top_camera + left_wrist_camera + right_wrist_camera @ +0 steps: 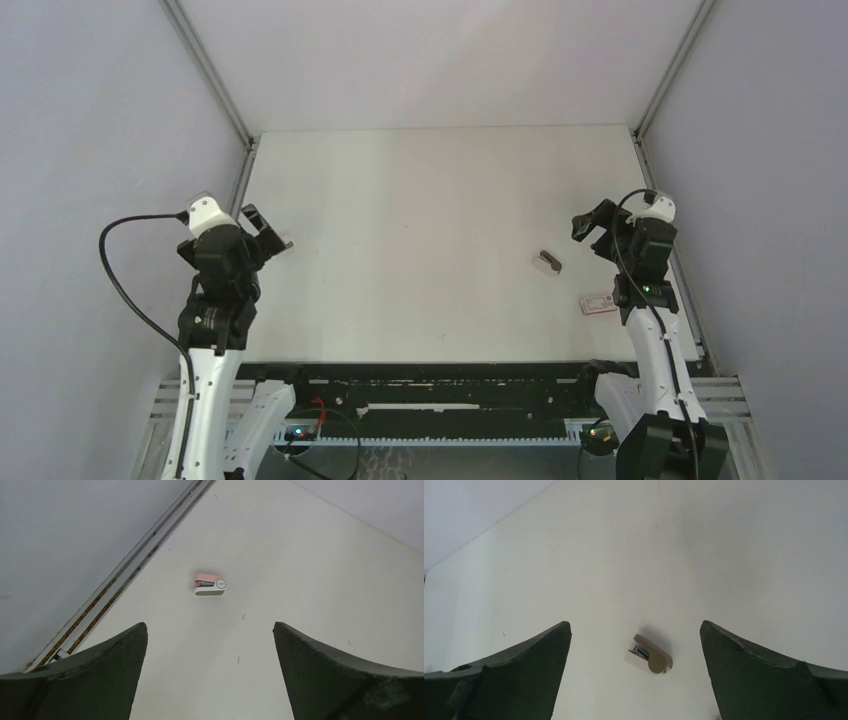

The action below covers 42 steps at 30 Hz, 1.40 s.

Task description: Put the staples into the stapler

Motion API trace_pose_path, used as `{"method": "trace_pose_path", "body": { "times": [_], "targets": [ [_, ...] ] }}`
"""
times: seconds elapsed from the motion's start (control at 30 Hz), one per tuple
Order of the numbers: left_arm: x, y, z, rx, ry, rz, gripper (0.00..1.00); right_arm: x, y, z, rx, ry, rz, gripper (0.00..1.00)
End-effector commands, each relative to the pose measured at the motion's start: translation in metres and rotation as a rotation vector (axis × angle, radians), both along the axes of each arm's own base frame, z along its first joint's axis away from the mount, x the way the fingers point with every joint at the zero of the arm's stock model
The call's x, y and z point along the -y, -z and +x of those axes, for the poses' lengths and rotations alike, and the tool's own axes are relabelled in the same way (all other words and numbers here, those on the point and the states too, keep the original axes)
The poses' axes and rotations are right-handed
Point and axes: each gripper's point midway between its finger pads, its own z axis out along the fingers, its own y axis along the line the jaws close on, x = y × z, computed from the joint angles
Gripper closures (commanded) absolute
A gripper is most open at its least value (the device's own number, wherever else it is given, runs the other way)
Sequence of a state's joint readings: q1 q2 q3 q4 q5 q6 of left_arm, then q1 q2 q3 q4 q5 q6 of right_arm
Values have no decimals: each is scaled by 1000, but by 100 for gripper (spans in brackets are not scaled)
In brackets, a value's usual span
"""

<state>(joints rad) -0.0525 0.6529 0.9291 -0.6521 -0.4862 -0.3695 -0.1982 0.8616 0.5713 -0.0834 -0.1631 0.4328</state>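
A mini stapler [547,262] with a grey-brown top and pale base lies on the white table at the right. In the right wrist view the stapler [649,654] lies on its side between and just beyond my open fingers. My right gripper [592,222] [635,625] is open and empty, just right of it. My left gripper [268,228] [210,626] is open and empty at the table's left edge. The staples are not in view.
A white box with a red label [598,304] lies near the right arm, on the near side of the stapler. A second small stapler, pink and white [210,586] [287,241], lies just ahead of the left gripper. A metal rail [125,575] runs along the table's left edge.
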Motion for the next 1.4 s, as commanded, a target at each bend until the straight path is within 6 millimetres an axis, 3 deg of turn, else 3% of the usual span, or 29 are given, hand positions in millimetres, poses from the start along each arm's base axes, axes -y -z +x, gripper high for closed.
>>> {"method": "trace_pose_path", "body": {
  "times": [0.0, 0.17, 0.43, 0.57, 0.8, 0.9, 1.13, 1.37],
  "targets": [
    [5, 12, 6, -57, 50, 28, 0, -2, -16, -7, 19, -19, 11, 0],
    [21, 20, 12, -70, 112, -46, 0, -7, -17, -8, 19, -44, 54, 0],
    [45, -11, 15, -18, 249, -86, 0, -17, -6, -15, -29, -116, 57, 5],
    [52, -25, 18, 97, 285, -100, 0, -13, 16, -22, -135, -73, 82, 13],
    [42, 5, 11, 70, 237, -98, 0, -22, 70, -43, -389, -24, -3, 25],
    [41, 12, 12, 46, 233, -96, 0, -13, 82, -48, -445, 56, -51, 27],
    [42, 11, 11, 54, 240, -94, 0, 22, 99, -61, -509, 273, 80, 23],
    [44, 12, 13, 50, 252, -97, 0, 20, 120, -67, -549, 272, 122, 23]
  ]
}}
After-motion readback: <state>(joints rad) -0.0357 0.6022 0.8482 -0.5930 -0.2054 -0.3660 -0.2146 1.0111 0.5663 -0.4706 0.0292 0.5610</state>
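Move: The staple box lies under and behind the right gripper: about 7 cm back, 3 cm to its right and 16 cm below. The brown stapler stands some 4 cm ahead and 6 cm to the left of that gripper, about 15 cm below. From the left gripper the staple box is roughly 67 cm to the right, 3 cm ahead and 26 cm down; the pink-and-white stapler lies about 18 cm ahead of it, 1 cm to the right. Bring the empty right gripper down about 11 cm and back some 7 cm towards the staple box, slowly at first, then fast; let it swing left, then back right past its starting line. Tip the fingers down about 30 degrees, turn them slightly clockwise late on, and narrow them to three quarters open, touching nothing. Shift the left gripper 4.5 cm right, bobbing slightly, fingers wide. ##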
